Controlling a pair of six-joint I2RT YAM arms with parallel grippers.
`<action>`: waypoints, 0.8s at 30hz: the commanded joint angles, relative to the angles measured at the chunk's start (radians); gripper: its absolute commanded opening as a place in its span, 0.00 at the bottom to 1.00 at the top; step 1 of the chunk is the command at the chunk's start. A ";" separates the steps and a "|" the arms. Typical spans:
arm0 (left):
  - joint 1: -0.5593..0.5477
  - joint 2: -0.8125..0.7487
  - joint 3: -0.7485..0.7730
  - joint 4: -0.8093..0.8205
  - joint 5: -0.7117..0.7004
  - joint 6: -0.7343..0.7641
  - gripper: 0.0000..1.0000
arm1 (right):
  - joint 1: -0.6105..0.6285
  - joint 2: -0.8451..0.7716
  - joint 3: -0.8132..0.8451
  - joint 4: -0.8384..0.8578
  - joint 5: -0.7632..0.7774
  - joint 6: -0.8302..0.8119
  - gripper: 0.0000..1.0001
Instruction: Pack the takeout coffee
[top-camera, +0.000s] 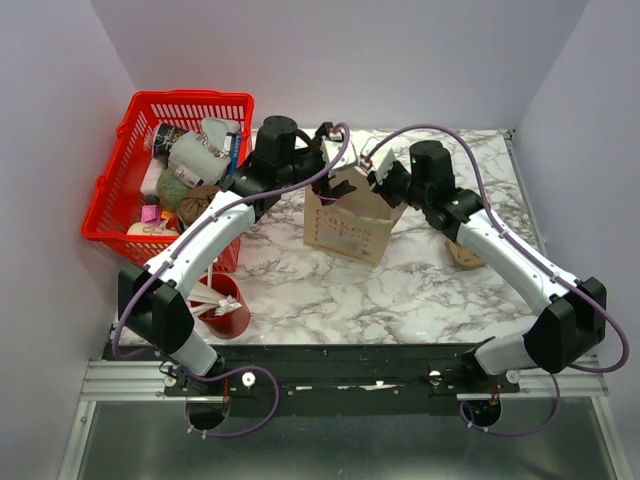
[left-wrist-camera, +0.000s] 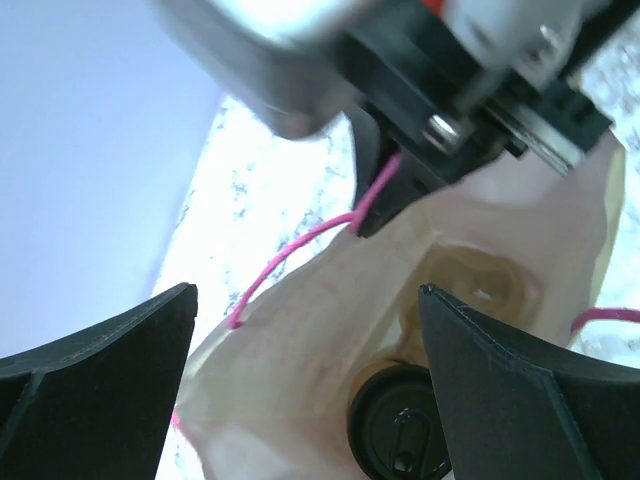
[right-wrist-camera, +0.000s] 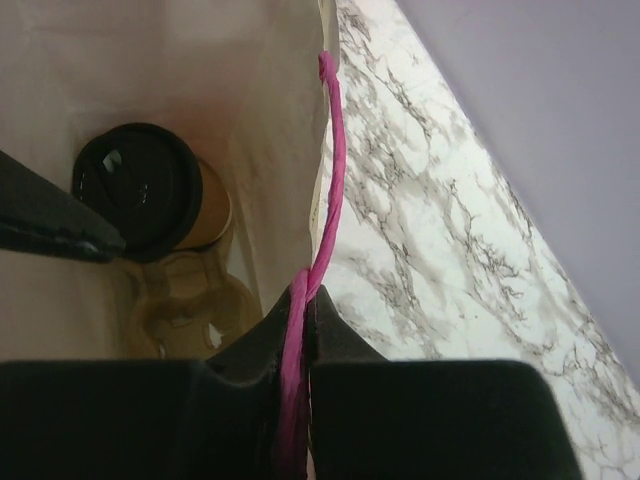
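The takeout coffee (right-wrist-camera: 140, 190), a tan paper cup with a round black lid, stands inside a kraft paper bag (top-camera: 345, 228) in a brown pulp carrier (right-wrist-camera: 185, 305). It also shows in the left wrist view (left-wrist-camera: 395, 435), low in the bag. My left gripper (left-wrist-camera: 307, 300) is open and empty, its jaws wide apart over the bag's mouth above the cup; in the top view it (top-camera: 325, 170) hangs at the bag's left top. My right gripper (right-wrist-camera: 305, 290) is shut on the bag's pink handle (right-wrist-camera: 328, 180) at the bag's right edge (top-camera: 378, 180).
A red basket (top-camera: 130, 170) full of items stands at the back left. A red cup of white sticks (top-camera: 225, 305) stands near the left arm's base. A small brown object (top-camera: 463, 255) lies under the right arm. White walls enclose the marble table (top-camera: 330, 300).
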 joint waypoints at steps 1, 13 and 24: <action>0.027 -0.060 0.028 0.099 -0.094 -0.138 0.98 | -0.012 0.044 0.057 -0.045 0.023 -0.002 0.18; 0.123 -0.148 0.067 -0.073 -0.168 -0.165 0.99 | -0.024 0.074 0.203 -0.103 -0.004 0.026 0.53; 0.226 -0.260 0.079 -0.265 -0.210 -0.274 0.99 | -0.022 0.005 0.334 -0.154 -0.128 0.095 0.65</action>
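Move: The open left hand is over the mouth of the takeout bag, whose middle lies about 4 cm to its right and some 19 cm below. From this hand the water bottle stands roughly 13 cm ahead and 15 cm left, and the red basket about 9 cm ahead and 36 cm left. The right hand still has the bag's pink far handle in its fingers; the bag's middle is about 4 cm left, 2 cm back and 14 cm down, and the cup tray some 27 cm to the right, level. Leftward and up, the open left hand leaves the bag for the basket side, about 12 cm left and 7 cm higher, turning some 20 degrees counter-clockwise. The right hand eases about 2 cm forward while its fingers spread and let go of the pink handle, then climbs about 7 cm off the bag, fingers staying apart. ##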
